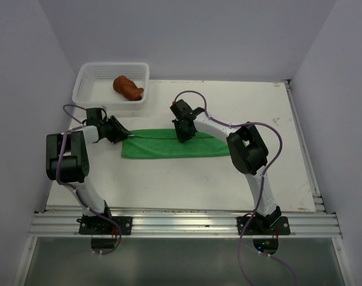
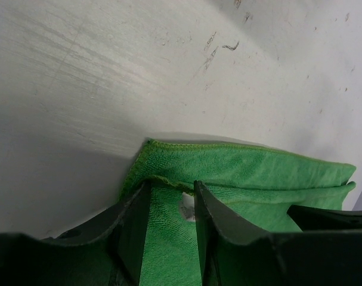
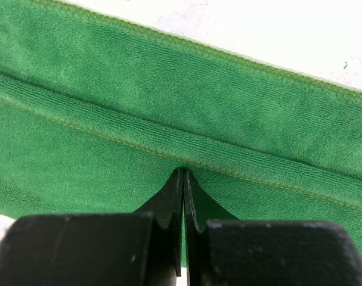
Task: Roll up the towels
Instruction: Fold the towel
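The green towel (image 1: 169,149) lies on the table folded into a long strip (image 3: 169,89). My left gripper (image 1: 122,133) is at its left end. In the left wrist view its jaws (image 2: 169,187) stand partly apart, with green cloth (image 2: 258,167) and a white tag filling the gap between them. My right gripper (image 1: 185,137) is over the middle of the strip's far edge. It is shut, with its tips (image 3: 183,171) pressed onto a hem line of the towel. The rust-brown towel (image 1: 128,88) sits bunched up in the basket.
A white mesh basket (image 1: 88,74) stands at the table's back left corner, just behind the left arm. White walls close in the left, back and right sides. A metal rail (image 1: 181,223) runs along the near edge by both arm bases.
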`<state>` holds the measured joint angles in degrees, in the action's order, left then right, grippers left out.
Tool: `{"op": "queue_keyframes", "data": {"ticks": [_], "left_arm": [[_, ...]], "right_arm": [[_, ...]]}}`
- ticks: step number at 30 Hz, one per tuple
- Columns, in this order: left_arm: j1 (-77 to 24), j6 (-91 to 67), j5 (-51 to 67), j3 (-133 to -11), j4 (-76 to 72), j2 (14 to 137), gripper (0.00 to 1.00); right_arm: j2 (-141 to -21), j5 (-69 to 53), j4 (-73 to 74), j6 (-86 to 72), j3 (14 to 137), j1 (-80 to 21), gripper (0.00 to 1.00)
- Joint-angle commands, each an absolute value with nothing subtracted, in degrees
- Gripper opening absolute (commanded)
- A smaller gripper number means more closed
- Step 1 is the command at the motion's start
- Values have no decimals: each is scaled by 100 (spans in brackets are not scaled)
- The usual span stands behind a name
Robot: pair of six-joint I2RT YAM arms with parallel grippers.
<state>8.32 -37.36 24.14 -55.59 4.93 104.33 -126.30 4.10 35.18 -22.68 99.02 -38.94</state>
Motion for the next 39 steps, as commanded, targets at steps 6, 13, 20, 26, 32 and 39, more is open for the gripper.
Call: {"op": "queue_keyframes", "data": {"ticks": [6,13,20,26,32,39], "left_arm": [[940,-3384,2021,-5291,1125,10468,41],[940,-3366,2039,-5256,1116,10459,41],[940,-3358,2057,-5238,1099,10441,41],[940,-3314,2022,-5308,1178,10327,54],[940,-3217,1793,-5458,1388,10029,68],[940,-3041,2170,-5616,1187,9528,83]], "right_arm": [[-12770,834,3445,-2364,10370,-3893,5],[-12972,1063,3612,-2382,10784,-3850,10],[-13253,1028,3718,-2443,11144,-3683,17],[-13289,967,3797,-2391,11364,-3551,19],[-13219,862,4025,-2241,11698,-3446,23],[-12570,695,4254,-2056,11690,-3252,30]]}}
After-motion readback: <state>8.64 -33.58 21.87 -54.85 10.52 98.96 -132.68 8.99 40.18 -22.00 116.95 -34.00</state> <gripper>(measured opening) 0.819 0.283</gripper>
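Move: The folded green towel's curled flap edge lies right at the right hand's shut fingertips, barely 1 cm ahead and 1 cm below them; the towel's far hem runs about 4 cm ahead. From the left hand, that stretch of edge is some 20 cm to the right and 1 cm back; the flap's left end lies directly under its fingers. The brown roll stands about 18 cm ahead of the left hand, the white tray 19 cm ahead and 7 cm left. The flap's free edge is brushed forward by the right fingertips, which travel some 6 cm ahead towards the far hem, staying low, then rise about 4 cm as they go on past it, parting slightly. The left hand stays almost still with part-open fingers on the flap's left end, then spreads them wide and eases about 1.5 cm up and back. ##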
